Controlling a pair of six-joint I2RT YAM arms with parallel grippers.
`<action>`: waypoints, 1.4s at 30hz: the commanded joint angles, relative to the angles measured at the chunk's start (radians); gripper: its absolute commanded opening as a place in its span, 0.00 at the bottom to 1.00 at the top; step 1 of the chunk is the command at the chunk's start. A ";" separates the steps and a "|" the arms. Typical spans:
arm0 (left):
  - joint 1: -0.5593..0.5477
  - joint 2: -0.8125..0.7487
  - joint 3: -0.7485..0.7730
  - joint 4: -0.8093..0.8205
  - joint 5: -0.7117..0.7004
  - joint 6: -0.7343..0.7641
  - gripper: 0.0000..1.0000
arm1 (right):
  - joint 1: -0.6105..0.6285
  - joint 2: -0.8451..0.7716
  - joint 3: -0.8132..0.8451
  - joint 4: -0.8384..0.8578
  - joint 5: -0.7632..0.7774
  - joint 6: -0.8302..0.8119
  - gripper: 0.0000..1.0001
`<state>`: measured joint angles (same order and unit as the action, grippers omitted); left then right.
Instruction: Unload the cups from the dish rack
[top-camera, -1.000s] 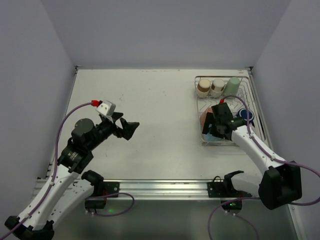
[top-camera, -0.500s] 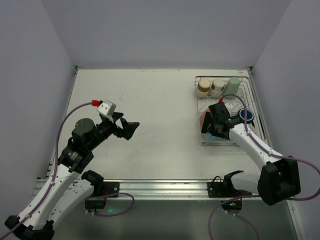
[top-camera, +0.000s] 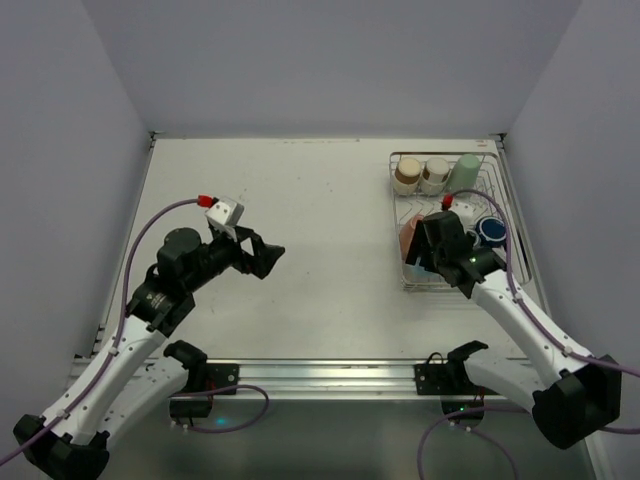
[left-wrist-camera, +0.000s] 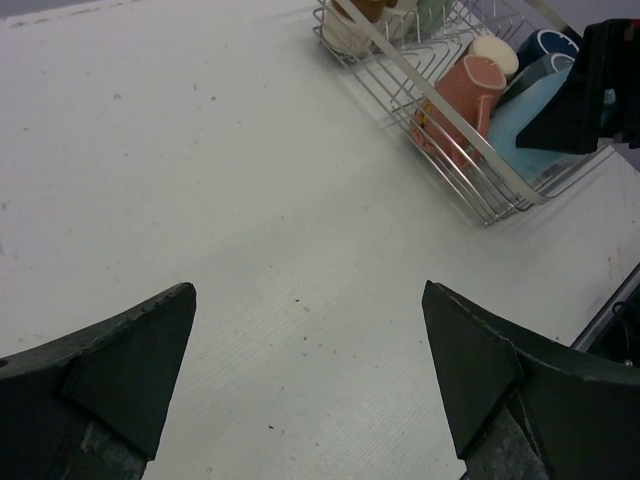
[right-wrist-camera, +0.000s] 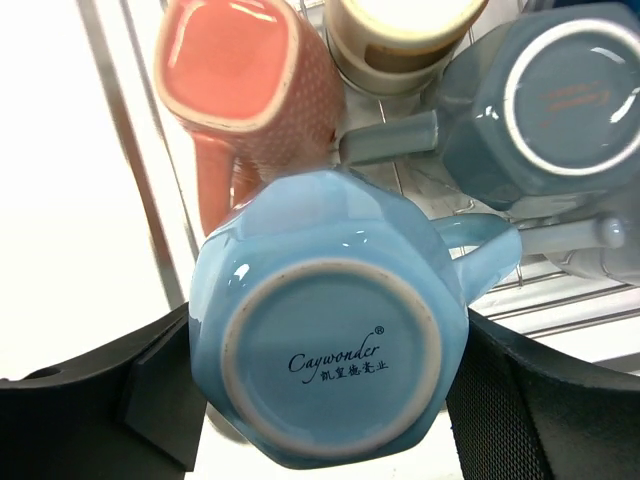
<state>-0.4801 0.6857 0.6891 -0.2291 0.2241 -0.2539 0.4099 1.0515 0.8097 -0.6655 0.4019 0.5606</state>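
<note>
The dish rack (top-camera: 396, 212) of silver wire stands at the table's right and holds several cups. My right gripper (right-wrist-camera: 325, 388) is down in the rack's near end, shut on a light blue cup (right-wrist-camera: 330, 330) that shows its bottom, one finger against each side. Beside that cup lie a salmon pink cup (right-wrist-camera: 245, 75), a cream cup (right-wrist-camera: 400, 40) and a grey-teal cup (right-wrist-camera: 560, 100). From above, my right gripper (top-camera: 436, 260) covers the light blue cup. My left gripper (top-camera: 268, 258) hovers open over bare table, far left of the rack, with nothing between its fingers (left-wrist-camera: 130, 360).
At the rack's far end stand a brown-and-cream cup (top-camera: 407, 175), a cream cup (top-camera: 435, 173) and a pale green cup (top-camera: 463, 172). A dark blue cup (top-camera: 490, 231) lies by the rack's right wall. The table's right edge runs close along the rack's right side.
My right gripper's jaws have closed in on the light blue cup and the gripper has risen slightly. My left arm has moved a little right and forward, still open.
</note>
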 joint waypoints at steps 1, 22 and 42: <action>-0.003 0.003 0.021 0.020 0.072 -0.034 1.00 | 0.013 -0.090 0.043 0.052 0.028 -0.005 0.34; -0.020 0.241 -0.197 0.976 0.486 -0.748 0.72 | 0.013 -0.369 -0.018 0.555 -0.604 0.103 0.30; -0.064 0.409 -0.154 1.195 0.422 -0.795 0.68 | 0.217 -0.105 -0.179 1.225 -0.920 0.412 0.30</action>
<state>-0.5392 1.0801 0.4992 0.8494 0.6586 -1.0218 0.6022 0.9424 0.6292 0.3305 -0.4747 0.9257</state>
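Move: The right hand holds the blue cup just lifted off the rack; the open left gripper it is bound for waits about 40 cm to its left, 3 cm back and 12 cm higher. Around it in the rack, 5 cm or so lower, stand the pink cup (8 cm ahead, 3 left), cream cup (11 ahead, 5 right) and grey cup (7 ahead, 12 right). From the left hand the blue cup lies some 40 cm right, 4 ahead, 14 below. Right hand swings the blue cup up and 22 cm left; left hand comes 10 cm right, fingers narrowing. ##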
